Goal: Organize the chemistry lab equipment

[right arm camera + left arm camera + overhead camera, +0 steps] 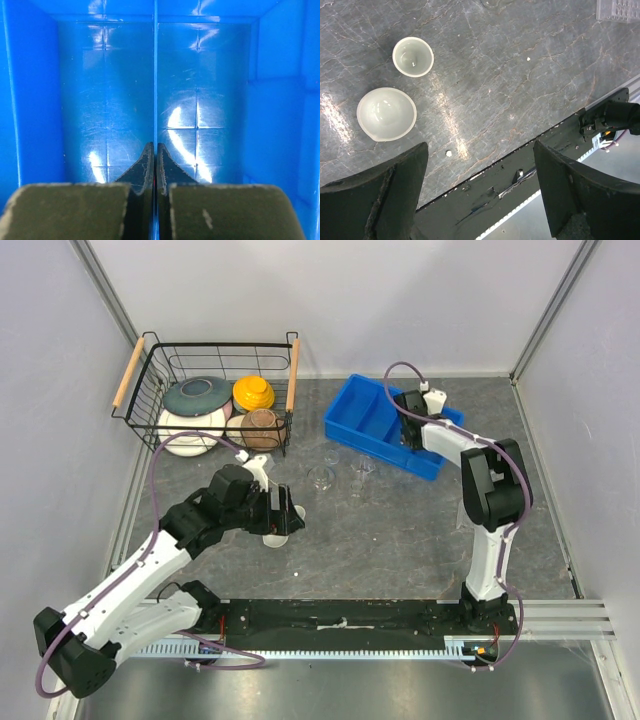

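Two small whitish round dishes stand on the grey table in the left wrist view, a smaller one [413,57] and a larger one with a pouring lip [386,113]. My left gripper [480,150] [283,510] hangs open above the table beside them, with nothing between its fingers. A clear gridded rack [618,10] shows at that view's top right corner. Small clear glass pieces [321,477] [361,470] stand mid-table. My right gripper [155,146] [410,430] is shut and reaches down inside the blue bin [345,415]. A thin vertical line [155,75] runs up from its fingertips; I cannot tell whether it is pinched.
A black wire basket [150,380] with wooden handles holds coloured ceramic bowls and plates at the back left. The blue bin has walls close on both sides of the right gripper [30,100]. A black rail [520,170] runs along the near table edge.
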Motion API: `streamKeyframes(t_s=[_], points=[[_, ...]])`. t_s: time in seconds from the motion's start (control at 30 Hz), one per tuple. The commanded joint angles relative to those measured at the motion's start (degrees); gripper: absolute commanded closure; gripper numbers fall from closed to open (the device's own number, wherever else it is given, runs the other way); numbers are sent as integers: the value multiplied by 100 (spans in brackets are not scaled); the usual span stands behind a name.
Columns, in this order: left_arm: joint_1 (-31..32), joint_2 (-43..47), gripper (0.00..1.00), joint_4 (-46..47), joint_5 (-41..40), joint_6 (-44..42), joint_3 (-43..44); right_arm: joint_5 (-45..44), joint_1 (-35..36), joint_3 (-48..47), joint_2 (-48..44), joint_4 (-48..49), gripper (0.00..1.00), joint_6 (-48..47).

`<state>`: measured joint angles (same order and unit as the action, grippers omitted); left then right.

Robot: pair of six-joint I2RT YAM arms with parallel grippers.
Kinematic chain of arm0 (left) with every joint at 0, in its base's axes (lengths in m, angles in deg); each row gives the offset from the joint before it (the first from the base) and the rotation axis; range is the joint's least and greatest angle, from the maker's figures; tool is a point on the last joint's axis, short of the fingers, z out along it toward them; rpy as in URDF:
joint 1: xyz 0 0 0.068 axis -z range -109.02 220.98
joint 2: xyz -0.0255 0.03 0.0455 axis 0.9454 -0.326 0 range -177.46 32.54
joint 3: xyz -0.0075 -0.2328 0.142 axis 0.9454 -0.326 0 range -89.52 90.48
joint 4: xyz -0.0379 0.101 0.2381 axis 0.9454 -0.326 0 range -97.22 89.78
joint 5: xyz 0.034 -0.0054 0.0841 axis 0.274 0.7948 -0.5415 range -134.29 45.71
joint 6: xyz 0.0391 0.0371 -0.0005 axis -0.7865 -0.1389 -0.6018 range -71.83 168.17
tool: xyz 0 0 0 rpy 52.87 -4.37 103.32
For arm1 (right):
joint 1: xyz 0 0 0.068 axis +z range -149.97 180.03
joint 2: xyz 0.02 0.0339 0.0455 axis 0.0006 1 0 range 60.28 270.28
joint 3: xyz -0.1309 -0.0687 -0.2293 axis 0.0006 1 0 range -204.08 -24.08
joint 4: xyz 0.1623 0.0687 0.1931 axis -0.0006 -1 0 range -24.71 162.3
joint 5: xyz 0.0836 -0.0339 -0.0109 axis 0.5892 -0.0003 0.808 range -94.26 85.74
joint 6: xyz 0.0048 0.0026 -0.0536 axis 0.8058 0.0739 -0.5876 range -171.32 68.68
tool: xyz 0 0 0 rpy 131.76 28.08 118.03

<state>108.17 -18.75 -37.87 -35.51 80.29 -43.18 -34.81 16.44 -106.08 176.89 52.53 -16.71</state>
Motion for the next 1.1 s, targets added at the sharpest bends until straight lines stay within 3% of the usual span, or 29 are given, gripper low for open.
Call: streamKeyframes(t_s=[0.0, 0.6, 1.07], points=[[-28, 207, 8, 47, 238, 31, -73, -83, 117, 561, -262, -414, 100, 247], [-19, 593, 8, -14, 458, -4, -354, -426, 864, 2038, -1159, -308, 100, 889], [-19, 840, 9, -182, 450, 40, -346, -611, 1461, 2513, -1519, -308, 100, 1057]])
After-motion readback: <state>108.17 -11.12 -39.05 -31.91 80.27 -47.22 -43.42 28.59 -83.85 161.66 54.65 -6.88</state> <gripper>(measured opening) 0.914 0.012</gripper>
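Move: The right hand is already on the blue crate's right-hand divider; the crate's middle lies about 5 cm to this hand's left, 3 cm ahead and slightly below. The nearest glass pair stands some 15 cm left and 6 cm back, the round glass about 27 cm left and 6 cm back, the small glass 25 cm left and level with the hand. From the left hand, the crate's middle is about 32 cm ahead, 31 cm right and 15 cm lower. Keep the right gripper shut on the blue crate's divider and drag the crate about 10 cm back across the table towards the glassware, first straight back, then veering left for some 4 cm, easing off near the end with the height and wrist nearly unchanged. Meanwhile draw the open, empty left gripper back a couple of centimetres. ##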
